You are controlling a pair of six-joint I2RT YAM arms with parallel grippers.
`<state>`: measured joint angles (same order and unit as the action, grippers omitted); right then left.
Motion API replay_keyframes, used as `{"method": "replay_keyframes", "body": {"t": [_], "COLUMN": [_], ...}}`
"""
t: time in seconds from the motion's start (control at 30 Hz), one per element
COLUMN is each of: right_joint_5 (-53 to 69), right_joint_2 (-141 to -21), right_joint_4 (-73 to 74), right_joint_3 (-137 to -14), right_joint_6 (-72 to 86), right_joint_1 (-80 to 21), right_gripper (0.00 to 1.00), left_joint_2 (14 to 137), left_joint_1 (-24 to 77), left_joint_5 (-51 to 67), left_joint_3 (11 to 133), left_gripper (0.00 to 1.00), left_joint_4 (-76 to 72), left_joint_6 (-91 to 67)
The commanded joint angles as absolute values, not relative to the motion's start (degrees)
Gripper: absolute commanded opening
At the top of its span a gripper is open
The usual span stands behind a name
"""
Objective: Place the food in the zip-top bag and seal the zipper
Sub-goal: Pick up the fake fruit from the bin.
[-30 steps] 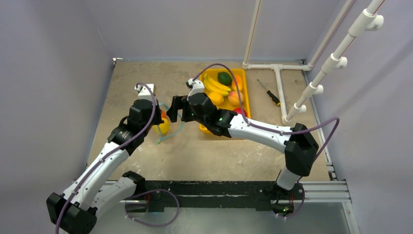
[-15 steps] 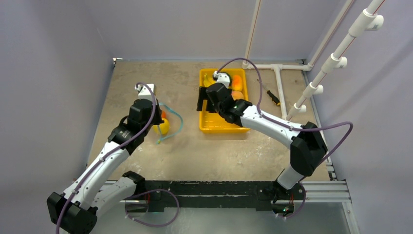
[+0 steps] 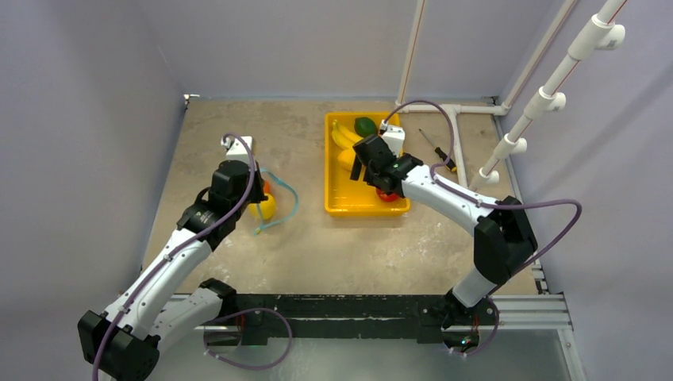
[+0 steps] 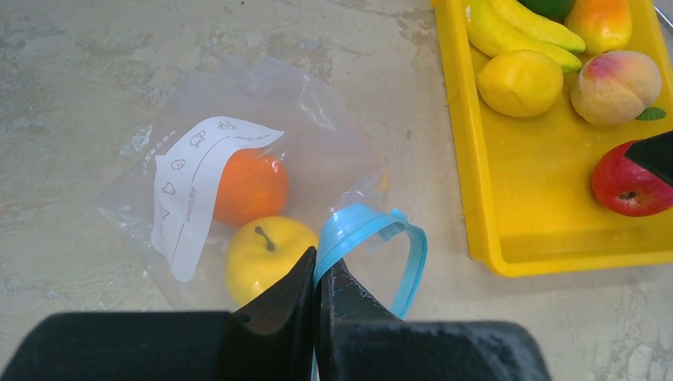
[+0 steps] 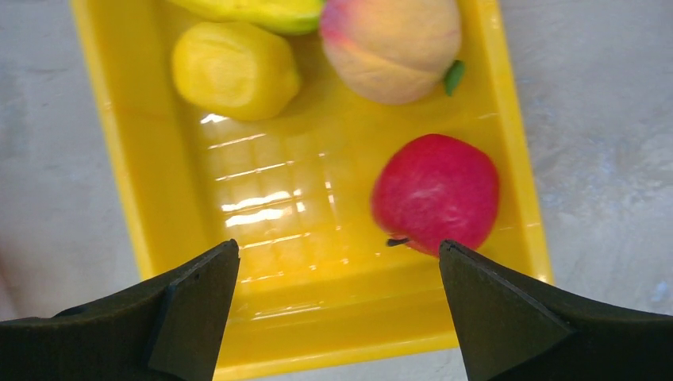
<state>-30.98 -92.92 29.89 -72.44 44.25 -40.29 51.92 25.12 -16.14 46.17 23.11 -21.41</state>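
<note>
The clear zip-top bag (image 4: 238, 151) lies on the table with an orange (image 4: 250, 186) and a yellow fruit (image 4: 266, 258) inside. My left gripper (image 4: 321, 260) is shut on the teal zipper (image 4: 409, 254), which loops open toward the tray. My right gripper (image 5: 337, 248) hangs open over the near end of the yellow tray (image 5: 143, 198), nothing between its fingers. The red apple (image 5: 436, 194) lies just beyond its right finger. Further back sit a lemon (image 5: 234, 70), a peach (image 5: 389, 48), bananas (image 3: 343, 133) and an avocado (image 3: 365, 125).
A screwdriver (image 3: 439, 152) lies right of the tray, beside a white pipe frame (image 3: 456, 151) on the table. Grey walls close in the table on the left, back and right.
My right arm has swung from beside the bag to the right, over the tray, its jaws staying open. The left arm and the bag have not moved.
</note>
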Motion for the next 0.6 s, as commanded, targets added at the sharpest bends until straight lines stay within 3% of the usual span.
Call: {"method": "replay_keyframes", "body": {"t": [0.0, 0.57], "right_joint_5": [-33.93, -28.36], "right_joint_2": [-90.86, -92.31], "right_joint_4": [32.56, 23.84], "right_joint_3": [-70.8, -64.94], "right_joint_6": [46.38, 43.33], "right_joint_1": [-38.09, -31.61], "right_gripper": [0.98, 0.98], "left_joint_2": [52.12, 52.47], "left_joint_1": [24.7, 24.66], "left_joint_5": [-15.47, -15.56], "left_joint_3": [46.85, 46.9], "left_gripper": [0.0, 0.0], "left_joint_4": [20.74, 21.09], "left_joint_6": [-20.75, -20.82]}}
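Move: The red apple in the yellow bin lies about 6 cm to the right of the open right hand, some 3 cm farther out and roughly 10 cm below it. The peach stands about 10 cm beyond the apple, in line with it. The lemon is some 12 cm ahead of the hand and 5 cm to its left, equally low. From the left hand, the apple lies about 33 cm right, 8 cm ahead and 15 cm lower. Rightward and down, the right hand carries on across the bin towards the red apple, going about 6 cm to the right while sinking some 4 cm, and slowing with a slight creep forward at the end. The wrist turns a few degrees clockwise and tips a little further down; the fingers stay wide open, astride the apple's place but still above it, touching nothing. ##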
